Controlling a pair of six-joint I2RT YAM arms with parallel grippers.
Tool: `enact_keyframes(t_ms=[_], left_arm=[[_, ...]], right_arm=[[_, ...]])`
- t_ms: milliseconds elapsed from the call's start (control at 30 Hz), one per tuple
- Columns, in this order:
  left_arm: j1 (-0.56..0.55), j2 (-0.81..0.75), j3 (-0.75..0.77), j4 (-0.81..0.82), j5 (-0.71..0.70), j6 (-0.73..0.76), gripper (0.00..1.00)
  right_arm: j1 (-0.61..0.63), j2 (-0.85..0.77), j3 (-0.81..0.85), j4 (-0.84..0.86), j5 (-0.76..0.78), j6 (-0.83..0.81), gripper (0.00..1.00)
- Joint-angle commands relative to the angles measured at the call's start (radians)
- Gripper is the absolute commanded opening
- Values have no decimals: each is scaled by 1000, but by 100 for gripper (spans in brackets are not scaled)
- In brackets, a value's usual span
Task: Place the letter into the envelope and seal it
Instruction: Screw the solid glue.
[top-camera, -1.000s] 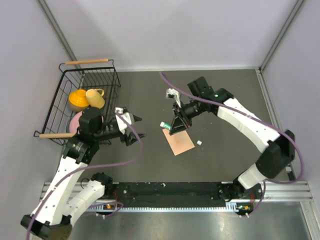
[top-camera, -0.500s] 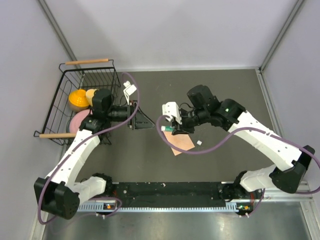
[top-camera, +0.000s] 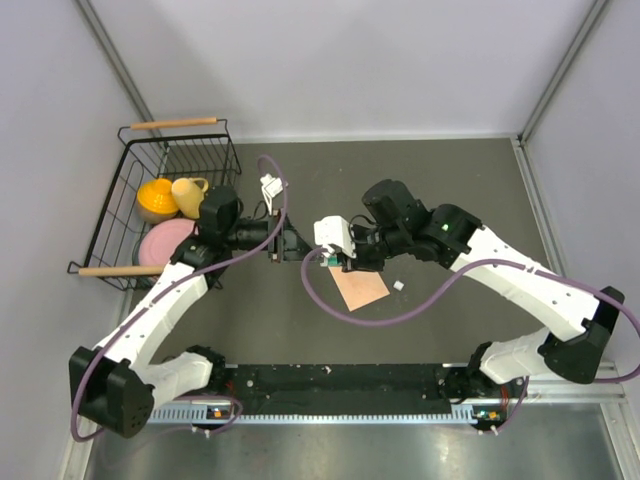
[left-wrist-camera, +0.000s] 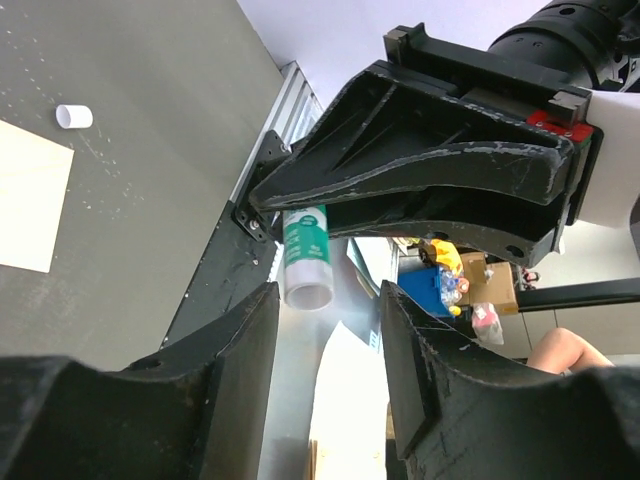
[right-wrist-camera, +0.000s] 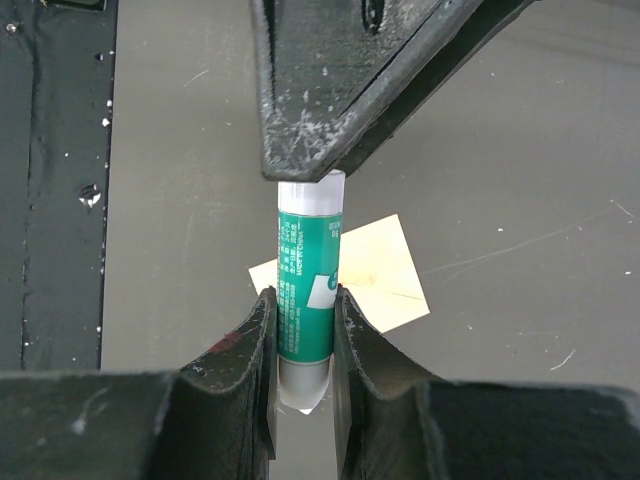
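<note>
The peach envelope (top-camera: 364, 288) lies flat on the dark table, also seen as a pale sheet (right-wrist-camera: 375, 275) under the wrist and at the edge (left-wrist-camera: 25, 210). The letter is out of view. My right gripper (top-camera: 343, 260) is shut on a green-and-white glue stick (right-wrist-camera: 308, 270), holding it level above the envelope's left corner. My left gripper (top-camera: 297, 246) faces it, open, with the stick's white end (left-wrist-camera: 305, 270) just ahead of the gap between the fingertips. The left gripper's fingers (right-wrist-camera: 350, 90) cover the stick's far end in the right wrist view.
A black wire basket (top-camera: 130, 190) at the left holds a yellow cup (top-camera: 190, 195), an orange bowl (top-camera: 155, 198) and a pink plate (top-camera: 165, 238). A small white cap (top-camera: 398, 286) lies right of the envelope. A black rail (top-camera: 340, 378) runs along the near edge.
My left arm swung right to meet the right gripper, its jaws narrowing. The right gripper kept the glue stick above the envelope's left corner.
</note>
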Motion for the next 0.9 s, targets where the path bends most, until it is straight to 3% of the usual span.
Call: enact_keyframes(t_ms=[0,400,567,733,867], left_arm=[[-24,2,3,65,-15,-24,49],[-41,25,13,87,-24,-50,43],[-41,-2,1,137,-16,-18,20],[-41,-82,-27,150,-21,188,0],[-49,-143,-37,150,-4,399,0]], right_arm=[[22,10,51,9,19,-5,0],[25,13,68,10,31,5,0],[25,14,68,9,27,36,0],[13,20,74,-2,-57,126,0],[-17,39,99,-31,-240,208,0]])
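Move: The solid glue, already held in the right fingers with its white end towards the left hand, has its middle about 4 cm to the left hand's right and level with it; from the right hand that is roughly 2 cm left. Below the left hand, by some 26 cm, the envelope lies about 10 cm right and 4 cm ahead, with the small white cap some 19 cm right and 4 cm ahead. Left hand inches 1 cm right, pinches the glue's white end, then rolls about 15 degrees against the right's grip. ##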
